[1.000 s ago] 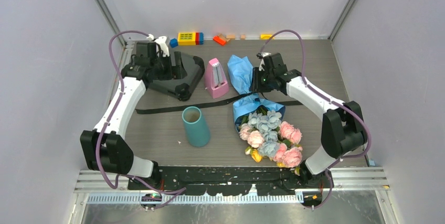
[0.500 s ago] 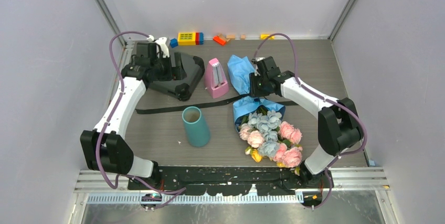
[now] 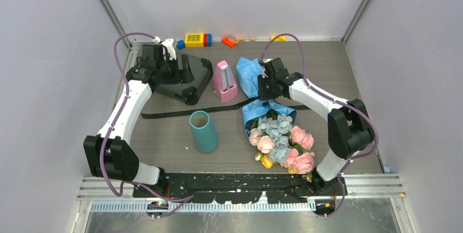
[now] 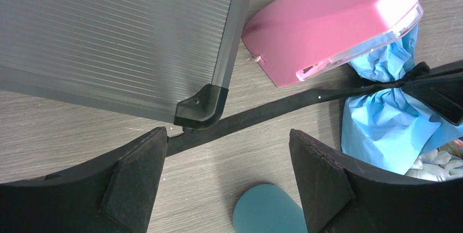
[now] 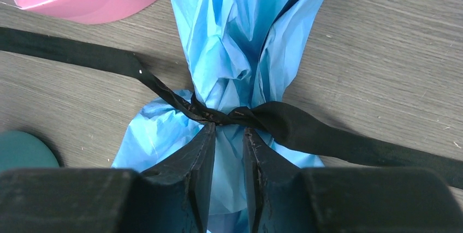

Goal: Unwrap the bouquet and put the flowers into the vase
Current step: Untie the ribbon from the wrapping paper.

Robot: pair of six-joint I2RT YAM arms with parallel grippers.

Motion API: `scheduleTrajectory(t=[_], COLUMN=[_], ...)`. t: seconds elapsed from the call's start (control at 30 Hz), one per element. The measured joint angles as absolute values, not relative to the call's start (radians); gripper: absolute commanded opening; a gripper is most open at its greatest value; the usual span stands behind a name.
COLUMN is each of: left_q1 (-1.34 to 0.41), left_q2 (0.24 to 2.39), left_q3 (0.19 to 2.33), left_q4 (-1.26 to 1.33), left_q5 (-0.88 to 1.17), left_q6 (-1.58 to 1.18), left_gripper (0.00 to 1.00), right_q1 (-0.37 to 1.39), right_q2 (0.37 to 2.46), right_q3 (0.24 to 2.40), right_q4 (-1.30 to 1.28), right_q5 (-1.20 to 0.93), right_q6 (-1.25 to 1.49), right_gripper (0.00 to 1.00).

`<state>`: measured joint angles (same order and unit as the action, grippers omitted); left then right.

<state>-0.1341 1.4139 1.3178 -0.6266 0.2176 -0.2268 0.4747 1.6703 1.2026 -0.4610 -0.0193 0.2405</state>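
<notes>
The bouquet lies at centre right, its pink, pale blue and yellow flowers pointing toward the near edge. Blue paper wrap is gathered at the neck by a black ribbon whose long tail trails left across the table. My right gripper sits over the neck, fingertips at the ribbon knot. The jaws stand a narrow gap apart, and blue paper shows in that gap. The teal vase stands upright left of the bouquet. My left gripper hovers wide open over the table beside the grey case, holding nothing.
A grey ribbed case lies at the back left under my left arm. The pink metronome stands between it and the wrap. Coloured toy blocks line the back wall.
My right gripper has moved down over the bouquet's neck and its jaws have narrowed. The left arm, vase and flowers have not moved.
</notes>
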Motion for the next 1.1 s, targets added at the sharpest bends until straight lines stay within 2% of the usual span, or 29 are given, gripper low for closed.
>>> scheduleTrajectory(t=[0.13,0.27,0.33,0.43,0.5,1.1], left_q1=[-0.134,-0.134,-0.134,-0.134,-0.134,-0.134], left_q2=[1.414,1.414,1.414,1.414,1.414,1.414], left_q3=[1.318,1.318,1.318,1.318,1.318,1.318], left_q4=[-0.627,-0.627,-0.627,-0.627,-0.627,-0.63], left_q5=[0.218,0.218,0.218,0.218,0.218,0.218], left_q6=[-0.227,-0.227,-0.227,-0.227,-0.227,-0.227], left_gripper=[0.84,0.84,0.84,0.84,0.84,0.84], right_q1=[0.48,0.488,0.491,0.496,0.501,0.519], right_q2=[1.686,1.702,1.711,1.721,1.721,1.721], right_q3=[1.217,1.226,1.231,1.235,1.235,1.312], right_q4=[-0.458,-0.457,-0.458,-0.457,-0.457,-0.5], right_q5=[-0.012,0.01,0.017,0.028,0.037,0.06], right_q6=[0.238,0.236,0.234,0.23,0.227,0.237], right_gripper=[0.34,0.3,0.24,0.07,0.01,0.01])
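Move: The ribbon's knot around the blue wrapping paper lies just beyond the right fingertips, roughly 1 cm ahead, 1 cm left and 2 cm below. From this hand the pink metronome stands about 13 cm left and 4 cm ahead, the teal vase some 20 cm left and 12 cm back, and the flowers spread about 15 cm back and 6 cm right. From the left hand the knot is some 27 cm right, 3 cm back and 13 cm below. The right hand eases about 1 cm forward and 1 cm down onto the ribbon's knot, its slightly open fingers ending up astride the black band, and then shuts them almost fully so that the tips pinch it against each other. After a short pause with the grip closed it draws the knot up by some 2 cm, drifting about 1 cm forward and 1 cm left as it rises, fingers kept shut and the wrist tilting barely 5 degrees. ##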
